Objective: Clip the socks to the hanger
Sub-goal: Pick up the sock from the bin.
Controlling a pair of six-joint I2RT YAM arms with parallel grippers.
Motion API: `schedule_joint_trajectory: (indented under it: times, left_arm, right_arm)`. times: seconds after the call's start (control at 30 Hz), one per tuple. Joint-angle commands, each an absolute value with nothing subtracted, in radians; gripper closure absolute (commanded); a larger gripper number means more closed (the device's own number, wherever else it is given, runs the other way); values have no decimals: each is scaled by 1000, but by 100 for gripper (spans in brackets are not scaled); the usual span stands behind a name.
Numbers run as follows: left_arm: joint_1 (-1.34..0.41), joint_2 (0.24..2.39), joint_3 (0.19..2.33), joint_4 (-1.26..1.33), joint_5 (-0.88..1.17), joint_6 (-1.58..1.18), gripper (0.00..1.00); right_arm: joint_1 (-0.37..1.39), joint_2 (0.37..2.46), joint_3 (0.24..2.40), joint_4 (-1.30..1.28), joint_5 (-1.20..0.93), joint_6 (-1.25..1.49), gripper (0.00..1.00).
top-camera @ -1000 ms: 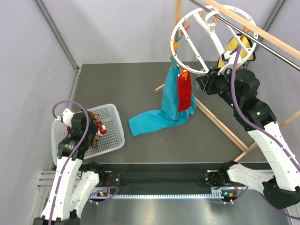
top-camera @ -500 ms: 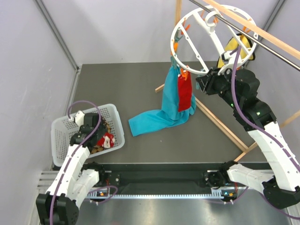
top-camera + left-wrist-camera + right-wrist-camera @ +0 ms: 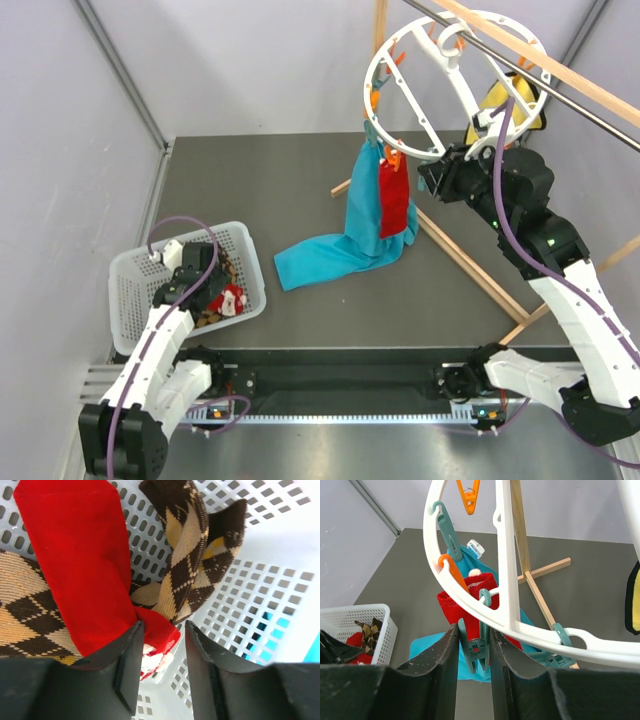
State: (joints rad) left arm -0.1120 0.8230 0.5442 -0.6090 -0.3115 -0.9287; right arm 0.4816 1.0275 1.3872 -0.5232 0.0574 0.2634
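Observation:
A red sock (image 3: 75, 565) and dark brown and tan checkered socks (image 3: 185, 570) lie in the white mesh basket (image 3: 135, 262). My left gripper (image 3: 162, 627) hangs open just over them, with the red sock's tip between its fingers and free of both. The white ring hanger (image 3: 372, 75) hangs from the rail, with another red sock (image 3: 394, 205) clipped to its rim. At that rim, my right gripper (image 3: 472, 630) is shut on a teal clip (image 3: 479, 650) under the hanger (image 3: 465, 592), beside the hung red sock (image 3: 452, 605).
A long teal cloth (image 3: 330, 255) hangs from the hanger down onto the dark table. A yellow cloth (image 3: 500, 100) hangs behind the right arm. The wooden rail frame (image 3: 470, 262) crosses the table on the right. Grey walls close in on both sides.
My left gripper has gone from shut to open and has shifted nearer, lower over the basket. The red sock now lies further right in the basket. The right arm has not moved.

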Motion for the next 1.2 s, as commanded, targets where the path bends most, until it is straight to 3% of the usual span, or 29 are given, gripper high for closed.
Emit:
schedule_joint_trajectory:
  times: [0.0,0.17,0.53,0.63,0.8,1.0,1.17]
  left_arm:
    - [-109,830,534,-609,-353,-945,59]
    - [-109,824,520,-615,-371,-943,66]
    - [-109,793,517,-604,-333,-897,100]
    - [-109,755,552,-627,-290,-873,100]
    - [-109,620,663,-520,83,-847,100]
    - [-109,580,781,-371,317,-876,100]
    - [-112,586,761,-73,555,-1065,100]
  right_arm:
    - [477,1019,1374,-589,20,270,100]
    - [477,1020,1376,-588,18,271,100]
    - [477,1022,1376,-587,15,275,100]
    - [479,1025,1378,-594,17,272,100]
    - [477,1022,1384,-595,17,273,100]
    - [477,1023,1391,-591,6,285,100]
    - [477,1019,1401,-594,-26,298,100]
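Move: The red sock lies in the bin almost under the left hand's open fingers, its middle about 3 cm to the left, 1 cm ahead and 3 cm below, with its red-and-white end just between the tips. One brown argyle sock lies some 5 cm ahead, another about 5 cm back and 4 cm to the left; the bin's right wall stands roughly 6 cm to the right. From the right hand, the red sock is about 40 cm left, 6 cm back and 34 cm lower. The left hand settles a further centimetre or so down into the bin, easing back slightly, while its half-open fingers close fully and pinch the red sock near its red-and-white end. It then lifts fast, about 21 cm up and 11 cm to the right, out of the bin and towards the hanger, the fingers swinging up from their steep downward slant to nearly level and turning some 30 degrees clockwise as they keep their hold. ##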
